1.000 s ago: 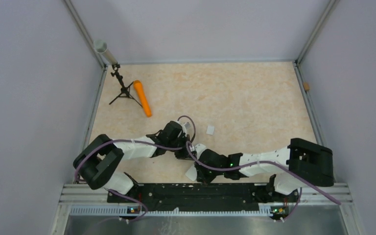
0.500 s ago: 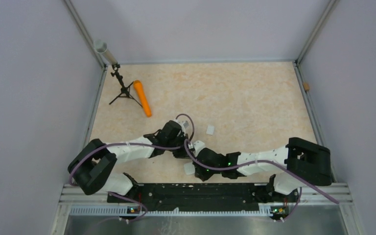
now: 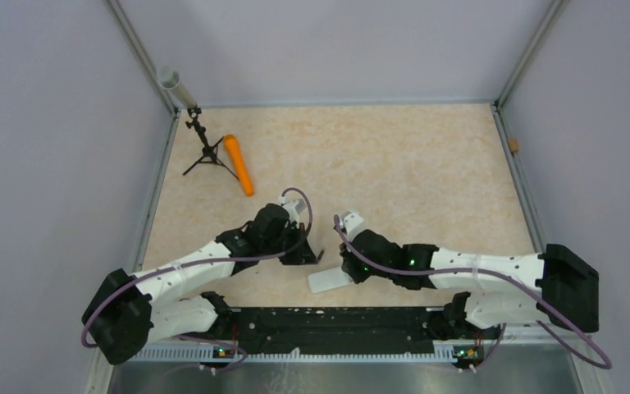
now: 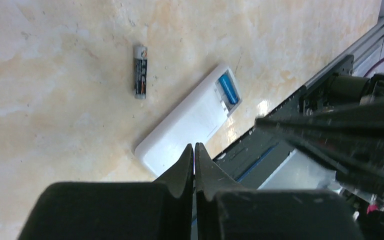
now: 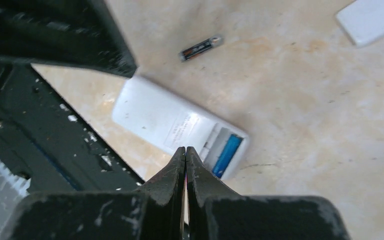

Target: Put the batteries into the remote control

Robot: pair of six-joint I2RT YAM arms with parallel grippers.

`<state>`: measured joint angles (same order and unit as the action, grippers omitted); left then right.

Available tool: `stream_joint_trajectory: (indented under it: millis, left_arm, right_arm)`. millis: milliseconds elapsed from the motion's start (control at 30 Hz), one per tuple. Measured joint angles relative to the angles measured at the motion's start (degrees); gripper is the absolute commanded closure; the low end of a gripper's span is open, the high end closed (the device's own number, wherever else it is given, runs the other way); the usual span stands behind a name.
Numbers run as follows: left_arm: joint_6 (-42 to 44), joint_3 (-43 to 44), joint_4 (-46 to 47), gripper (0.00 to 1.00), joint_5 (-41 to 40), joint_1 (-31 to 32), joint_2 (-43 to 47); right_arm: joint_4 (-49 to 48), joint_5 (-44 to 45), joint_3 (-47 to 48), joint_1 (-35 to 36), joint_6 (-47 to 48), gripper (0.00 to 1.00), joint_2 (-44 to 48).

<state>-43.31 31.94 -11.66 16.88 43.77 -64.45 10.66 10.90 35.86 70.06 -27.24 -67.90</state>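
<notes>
The white remote control (image 4: 190, 122) lies back up near the table's front edge, also seen in the top view (image 3: 328, 281) and the right wrist view (image 5: 170, 117). Its open battery recess holds a blue battery (image 4: 228, 88) (image 5: 227, 155). A dark battery (image 4: 140, 70) (image 5: 201, 48) lies loose on the table a little beyond the remote. My left gripper (image 4: 194, 146) (image 3: 317, 256) is shut and empty, hovering over the remote's plain end. My right gripper (image 5: 185, 149) (image 3: 347, 272) is shut and empty too, just above the remote beside the recess.
A flat white piece (image 5: 372, 17) lies farther out on the table. An orange cylinder (image 3: 239, 164), a small black tripod (image 3: 205, 152) and a white tube (image 3: 172, 82) stand at the far left. The black mounting rail (image 3: 336, 320) runs just in front of the remote.
Both arms have risen from where they met over the remote, the right one also moving farther out. The remote now lies mostly uncovered near the rail.
</notes>
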Motion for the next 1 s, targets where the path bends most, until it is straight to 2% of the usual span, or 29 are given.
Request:
stream_joint_trajectory:
  millis: [167, 400, 667, 1000]
  left_arm:
    - [1.84, -1.57, -2.99, 1.00, 4.28, 0.24, 3.28]
    - [4.33, -1.62, -6.93, 1.00, 7.80, 3.56, 4.17]
    - [4.48, -1.62, -9.20, 1.00, 7.23, 9.33, -0.55]
    - [3.78, -1.62, -8.35, 1.00, 4.68, 12.37, -6.23]
  right_arm:
    - [3.04, -0.28, 2.58, -4.87, 3.26, 1.00, -0.44]
    - [4.02, -3.67, 7.34, -10.10, 5.86, 1.00, -7.80]
    - [3.91, -7.69, 9.22, -11.91, 6.62, 1.00, -16.39]
    - [2.54, -10.58, 9.27, -13.92, 5.81, 1.00, -19.67]
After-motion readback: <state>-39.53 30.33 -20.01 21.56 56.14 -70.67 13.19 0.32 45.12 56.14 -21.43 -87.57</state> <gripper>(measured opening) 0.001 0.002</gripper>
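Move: Just back from and to the right of the left hand lies the remote control, its middle about 2 cm back, 5 cm right and 7 cm below; the loose battery lies some 5 cm ahead and 2 cm right. From the right hand, the blue battery in the remote's right end is about 4 cm ahead, 1 cm left and 7 cm below. The remote's middle is 2 cm ahead and 7 cm left, the loose battery 9 cm ahead and 11 cm left, the white cover some 21 cm ahead and 1 cm left. Drawing back nearly 10 cm over the remote's left end, the shut left gripper turns some 20 degrees clockwise, then sinks about 5 cm just off its near-left corner. Meanwhile the shut right gripper goes forward 5.5 cm across the battery end, then down as far beside the blue battery at the remote's far edge, its left side dipping; no contact can be made out. ##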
